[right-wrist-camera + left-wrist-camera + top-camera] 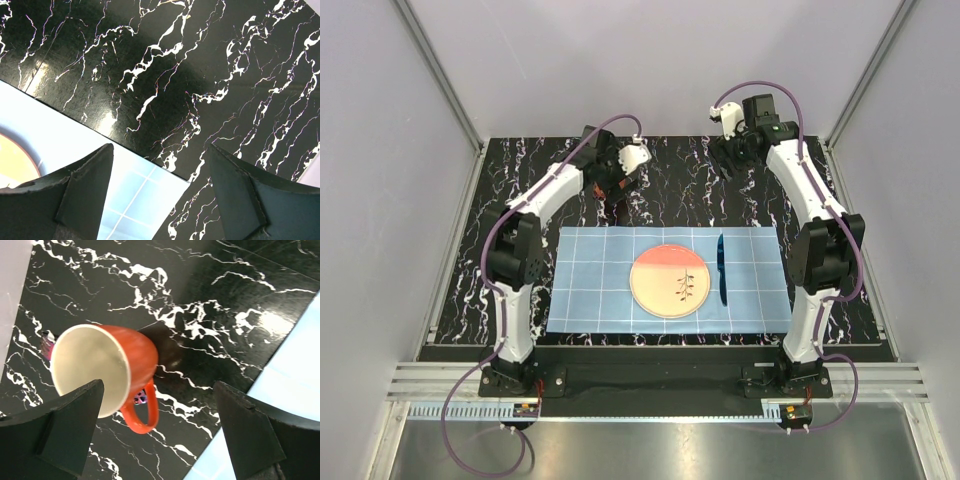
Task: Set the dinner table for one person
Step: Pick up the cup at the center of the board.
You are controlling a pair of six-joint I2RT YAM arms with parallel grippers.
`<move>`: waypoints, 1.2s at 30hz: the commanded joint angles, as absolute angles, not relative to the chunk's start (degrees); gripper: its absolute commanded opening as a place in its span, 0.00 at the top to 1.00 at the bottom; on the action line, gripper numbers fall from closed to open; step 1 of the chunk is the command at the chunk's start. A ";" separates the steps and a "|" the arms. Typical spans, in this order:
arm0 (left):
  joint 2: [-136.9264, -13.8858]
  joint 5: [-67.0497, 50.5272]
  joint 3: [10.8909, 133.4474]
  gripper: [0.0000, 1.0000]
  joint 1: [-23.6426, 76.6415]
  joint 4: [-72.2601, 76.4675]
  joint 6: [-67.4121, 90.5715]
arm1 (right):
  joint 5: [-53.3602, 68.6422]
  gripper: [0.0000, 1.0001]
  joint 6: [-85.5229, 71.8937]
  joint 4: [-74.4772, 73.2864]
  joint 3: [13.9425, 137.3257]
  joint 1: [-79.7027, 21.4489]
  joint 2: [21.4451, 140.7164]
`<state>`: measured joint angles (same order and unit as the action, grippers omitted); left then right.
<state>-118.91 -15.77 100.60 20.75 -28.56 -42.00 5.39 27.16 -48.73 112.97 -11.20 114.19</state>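
Note:
The dinner table (670, 175) is a black top with white streaks. An orange mug (102, 367) with a cream inside and a loop handle (142, 412) stands on it at the back left. My left gripper (159, 390) hovers over it, open wide. The mug's rim lies by the left finger (70, 432) and nothing is gripped. From above, my left gripper (612, 195) hides most of the mug (598, 188). My right gripper (725, 163) hangs open over bare table at the back right, and its own view of the gripper (160, 150) shows nothing between the fingers.
A light-blue checked mat (590, 290) lies at the centre front, with a peach plate (669, 285) on it and a blue knife (722, 268) right of the plate. The mat's corner (150, 192) shows under the right gripper. Grey walls enclose the table.

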 commanded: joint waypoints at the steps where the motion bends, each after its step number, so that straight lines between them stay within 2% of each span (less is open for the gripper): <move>1: -120.32 -14.16 103.36 0.02 20.22 -26.98 -42.63 | 5.01 0.18 26.81 -47.20 113.29 -11.60 110.48; 14: -124.72 -12.48 107.58 0.11 19.07 -27.16 -42.01 | 5.19 0.19 26.37 -47.02 112.33 -11.95 109.34; 18: -125.07 -12.48 107.75 0.22 18.90 -27.07 -41.84 | 5.10 0.19 26.28 -46.93 112.24 -11.95 108.98; 27: -125.16 -12.48 107.58 0.39 18.90 -27.16 -41.40 | 5.10 0.20 26.02 -46.67 111.88 -12.22 108.37; 28: -125.24 -12.57 107.67 0.43 18.90 -27.25 -41.40 | 5.10 0.20 25.93 -46.58 111.88 -12.22 108.28; 31: -125.16 -12.66 107.14 0.46 18.90 -27.25 -41.40 | 4.84 0.20 25.93 -46.58 111.71 -12.31 108.02; 33: -125.24 -12.74 106.96 0.58 18.90 -27.33 -41.57 | 4.75 0.20 25.93 -46.58 111.62 -12.48 107.93; 36: -125.16 -13.01 106.61 0.63 18.90 -27.51 -41.66 | 4.66 0.20 25.93 -46.49 111.45 -12.57 107.67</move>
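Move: The cup stands some 6 cm ahead of the left hand, about 2 cm to its left, its middle roughly 7 cm lower, with its handle on the side towards the robot. The pink fork lies just beside the cup, about 5 cm to the left of it and 2 cm farther out. The plate is some 22 cm back and 16 cm right of the left hand. From the right hand, the cup is about 29 cm left and 6 cm ahead, 14 cm down. No firm grip shows yet, but the left hand brings its fingers astride the cup's wall beside the handle, one over or in the mouth, the other outside. It goes forward and down about 3 cm each, drifting left, then stays put while the fingers close from wide open to under half. ##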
